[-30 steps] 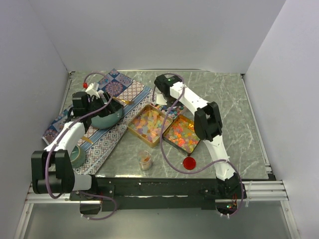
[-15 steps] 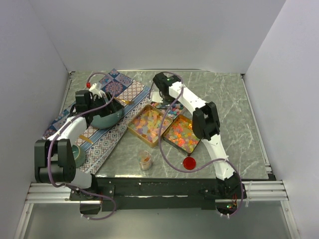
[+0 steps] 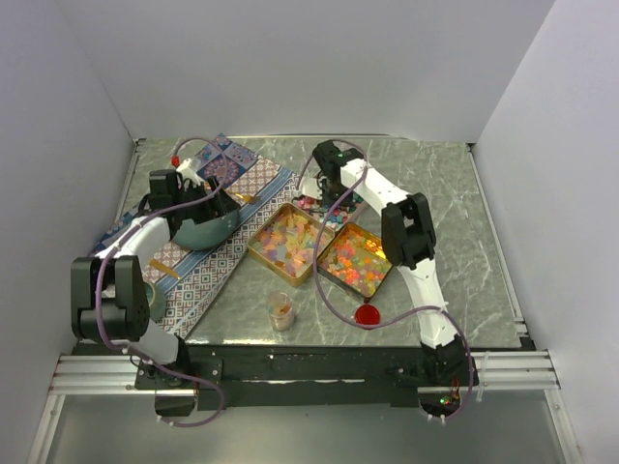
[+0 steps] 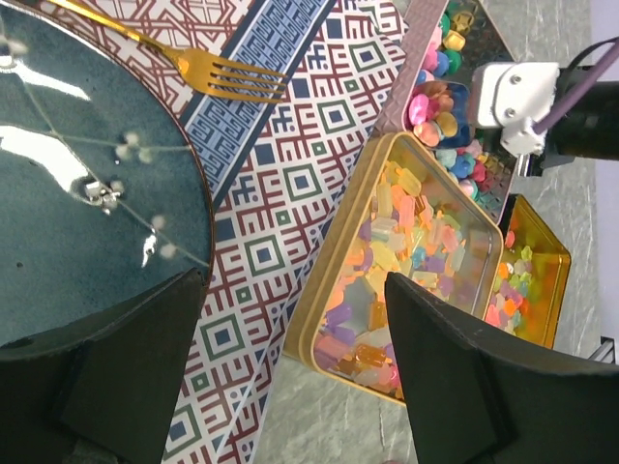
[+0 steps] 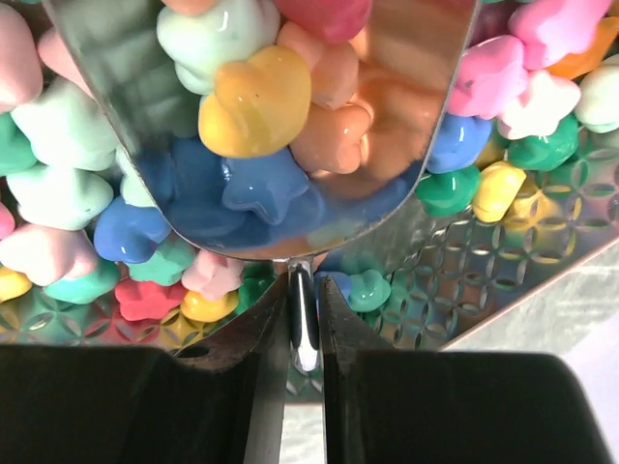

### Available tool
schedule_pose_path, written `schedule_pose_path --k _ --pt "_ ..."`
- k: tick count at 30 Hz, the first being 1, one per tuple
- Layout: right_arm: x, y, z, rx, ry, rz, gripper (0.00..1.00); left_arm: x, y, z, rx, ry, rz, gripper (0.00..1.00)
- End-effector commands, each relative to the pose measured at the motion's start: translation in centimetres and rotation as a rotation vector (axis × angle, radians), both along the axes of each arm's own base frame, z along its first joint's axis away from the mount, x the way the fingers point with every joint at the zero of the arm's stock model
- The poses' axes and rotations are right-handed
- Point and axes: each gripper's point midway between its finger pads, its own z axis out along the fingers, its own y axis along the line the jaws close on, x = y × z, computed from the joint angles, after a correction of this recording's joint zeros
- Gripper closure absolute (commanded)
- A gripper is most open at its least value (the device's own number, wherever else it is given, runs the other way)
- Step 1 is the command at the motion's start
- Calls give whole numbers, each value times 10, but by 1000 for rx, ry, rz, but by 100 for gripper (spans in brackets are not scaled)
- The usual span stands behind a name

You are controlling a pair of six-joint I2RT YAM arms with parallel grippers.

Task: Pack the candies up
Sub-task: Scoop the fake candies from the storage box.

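Pastel candies lie in a patterned silver tray at the back. My right gripper is shut on the thin handle of a metal scoop. The scoop holds several pastel candies, low over the tray. In the top view the right gripper is above that tray. Translucent yellow-pink candies fill one gold tin. Orange-red-yellow candies fill the other tin. My left gripper is open and empty above the cloth, between the bowl and the tin. It also shows in the top view.
A dark teal bowl and a gold fork rest on a patterned cloth at the left. A small glass cup and a red disc stand near the front. A small teal bowl lies at the front left.
My right gripper has shifted a little over the pastel tray. The left arm has reached slightly lower, with its gripper staying by the bowl.
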Motion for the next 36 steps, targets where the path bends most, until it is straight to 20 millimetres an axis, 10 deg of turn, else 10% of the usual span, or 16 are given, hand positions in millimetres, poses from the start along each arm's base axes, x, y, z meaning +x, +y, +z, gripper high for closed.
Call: schedule_pose_path --k 1,36 --pt "-1 11 -6 113 46 155 100 14 1 15 23 -48 -26 18" --pt "-6 31 139 986 -133 -213 100 27 10 30 141 -100 -88 18"
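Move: The right hand already grips the scoop, its bowl down among the star candies; the middle of the star tin is about 2 cm back, 3 cm left and 3 cm below this hand. From the same hand, the gold tin is some 13 cm back and 12 cm left, the black tin 17 cm back and 3 cm right, and the glass jar about 29 cm back and 14 cm left. The star tin is roughly 7 cm ahead of the left hand, 23 cm to its right and 13 cm below. Still pinching the scoop's handle, the right hand brings the loaded bowl up out of the star candies: it first dips just under 1 cm and eases back some 2 cm, then climbs about 8 cm, rolling nearly 50 degrees left side up so that its fingers swing from pointing down to pointing left and down. The empty left hand, open over the plate, drifts 2 cm forward. ##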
